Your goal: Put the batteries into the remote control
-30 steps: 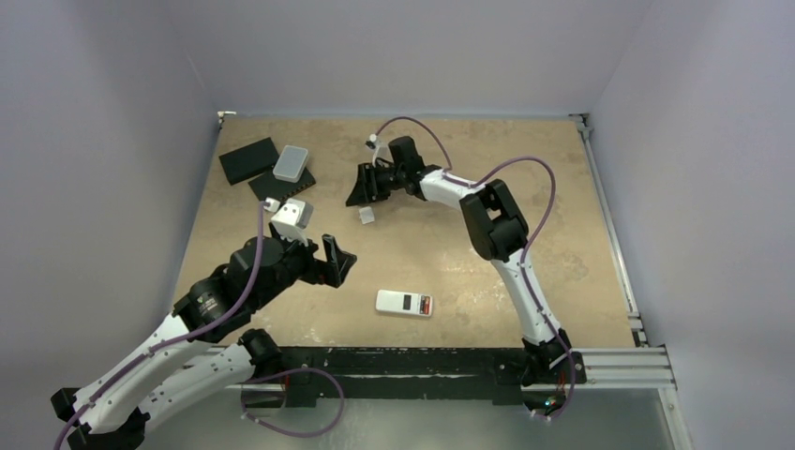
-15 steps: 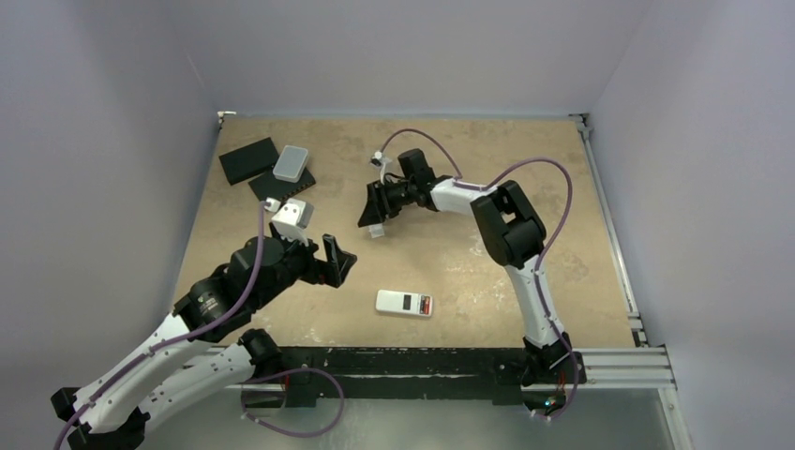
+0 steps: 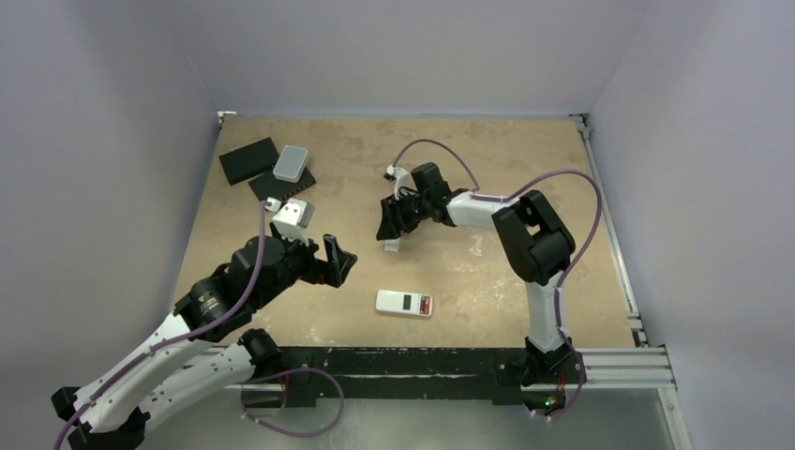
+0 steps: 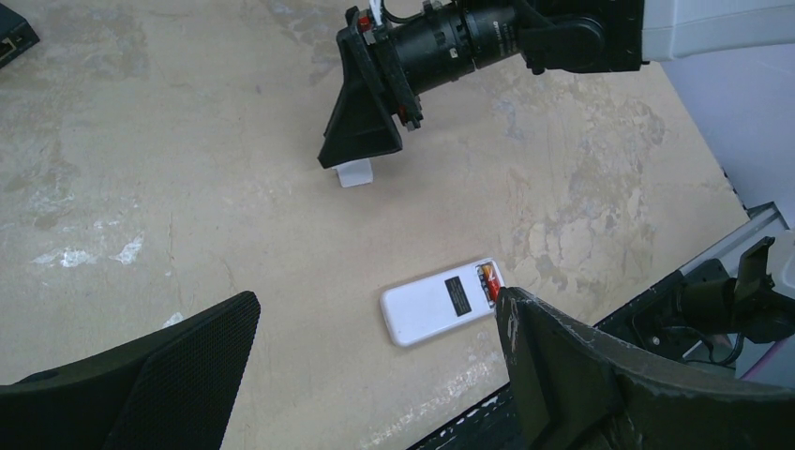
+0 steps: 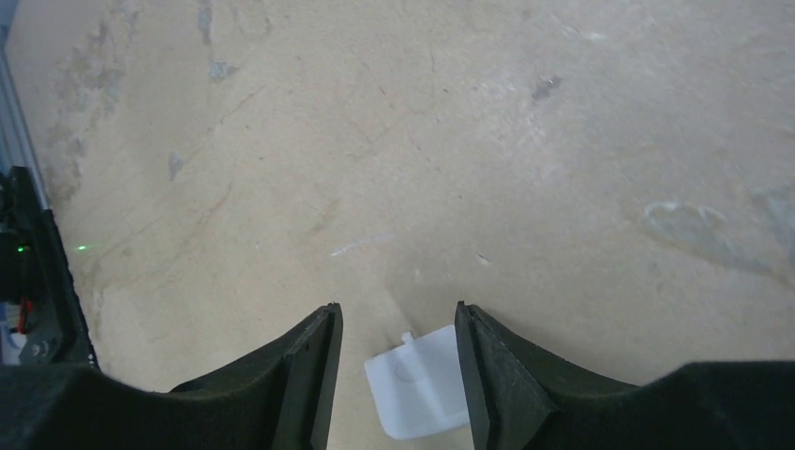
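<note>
The remote control (image 3: pixel 404 303) (image 4: pixel 439 308) lies back-up near the table's front edge, its end compartment open. Two reddish-orange batteries lie in that compartment; I cannot make out a dark one. My left gripper (image 3: pixel 336 260) (image 4: pixel 377 298) hangs open just left of the remote, holding nothing. My right gripper (image 3: pixel 392 233) (image 5: pixel 397 307) points down at mid-table, open, straddling a small white flat piece with a tab (image 5: pixel 417 384) (image 3: pixel 392 247) (image 4: pixel 354 173). The piece lies on the table against one finger, with a gap to the other.
At the back left lie two flat black slabs (image 3: pixel 247 159) (image 3: pixel 281 186) with a light grey rounded box (image 3: pixel 292 162) on them. A metal rail (image 3: pixel 611 234) runs along the table's right edge, and a black base bar (image 3: pixel 403 361) along the front.
My right gripper has moved nearer and to the right, toward the remote, and the white piece has slid along between its jaws. The left arm has not moved.
</note>
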### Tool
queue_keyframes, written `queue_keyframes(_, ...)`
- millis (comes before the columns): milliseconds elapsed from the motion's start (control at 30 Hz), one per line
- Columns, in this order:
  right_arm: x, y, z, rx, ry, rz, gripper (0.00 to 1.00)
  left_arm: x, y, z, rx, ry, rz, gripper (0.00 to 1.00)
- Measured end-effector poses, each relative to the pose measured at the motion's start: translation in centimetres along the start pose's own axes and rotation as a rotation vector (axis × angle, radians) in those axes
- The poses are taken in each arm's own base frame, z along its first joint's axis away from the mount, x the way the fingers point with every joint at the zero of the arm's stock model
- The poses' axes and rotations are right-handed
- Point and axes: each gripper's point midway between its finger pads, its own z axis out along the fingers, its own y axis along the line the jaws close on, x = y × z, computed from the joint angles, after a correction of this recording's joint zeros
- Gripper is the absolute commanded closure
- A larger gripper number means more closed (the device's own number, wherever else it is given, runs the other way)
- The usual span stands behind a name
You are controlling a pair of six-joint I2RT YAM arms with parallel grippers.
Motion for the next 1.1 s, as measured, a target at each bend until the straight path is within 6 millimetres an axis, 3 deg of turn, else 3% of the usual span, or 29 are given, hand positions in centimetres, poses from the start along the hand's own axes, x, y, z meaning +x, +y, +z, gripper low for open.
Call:
queue_keyframes(500, 3.5, -1.1, -4.4, 0.216, 0.003, 0.044, 0.44, 0.0, -0.1, 0.0, 0.005, 0.002, 0.000, 0.01)
queue_keyframes(833, 4.6, -0.9, -6.0, 0.326, 0.065, -0.032, 0.19, 0.1, -0.5, 0.0, 0.027, 0.007, -0.001, 0.01)
queue_keyframes(933, 5.1, -0.9, -6.0, 0.330, 0.094, -0.094, 0.03, 0.3, -0.6, 0.1, 0.032, 0.018, 0.001, 0.01)
queue_keyframes(1100, 4.2, -0.4, -6.1, 0.325, 0.118, -0.220, 0.01, 0.4, -0.7, 0.2, 0.038, 0.024, 0.002, 0.01)
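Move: The battery cover lies flat on the table under the right fingers, its middle about 3 cm back, 2 cm to the right and 3 cm below that hand. The remote, open battery bay up, sits some 18 cm back and 5 cm to the right of the right hand. From the waiting left hand the cover is about 13 cm ahead, 15 cm to the right and 22 cm down. Carry the right gripper on low and nearly level, about 6 cm to the right and 4 cm back, passing over the battery cover to its right-hand side. In the second half slow down, tip the fingers some 20 degrees more steeply towards the table and open them from half to fully wide, free of the cover. ##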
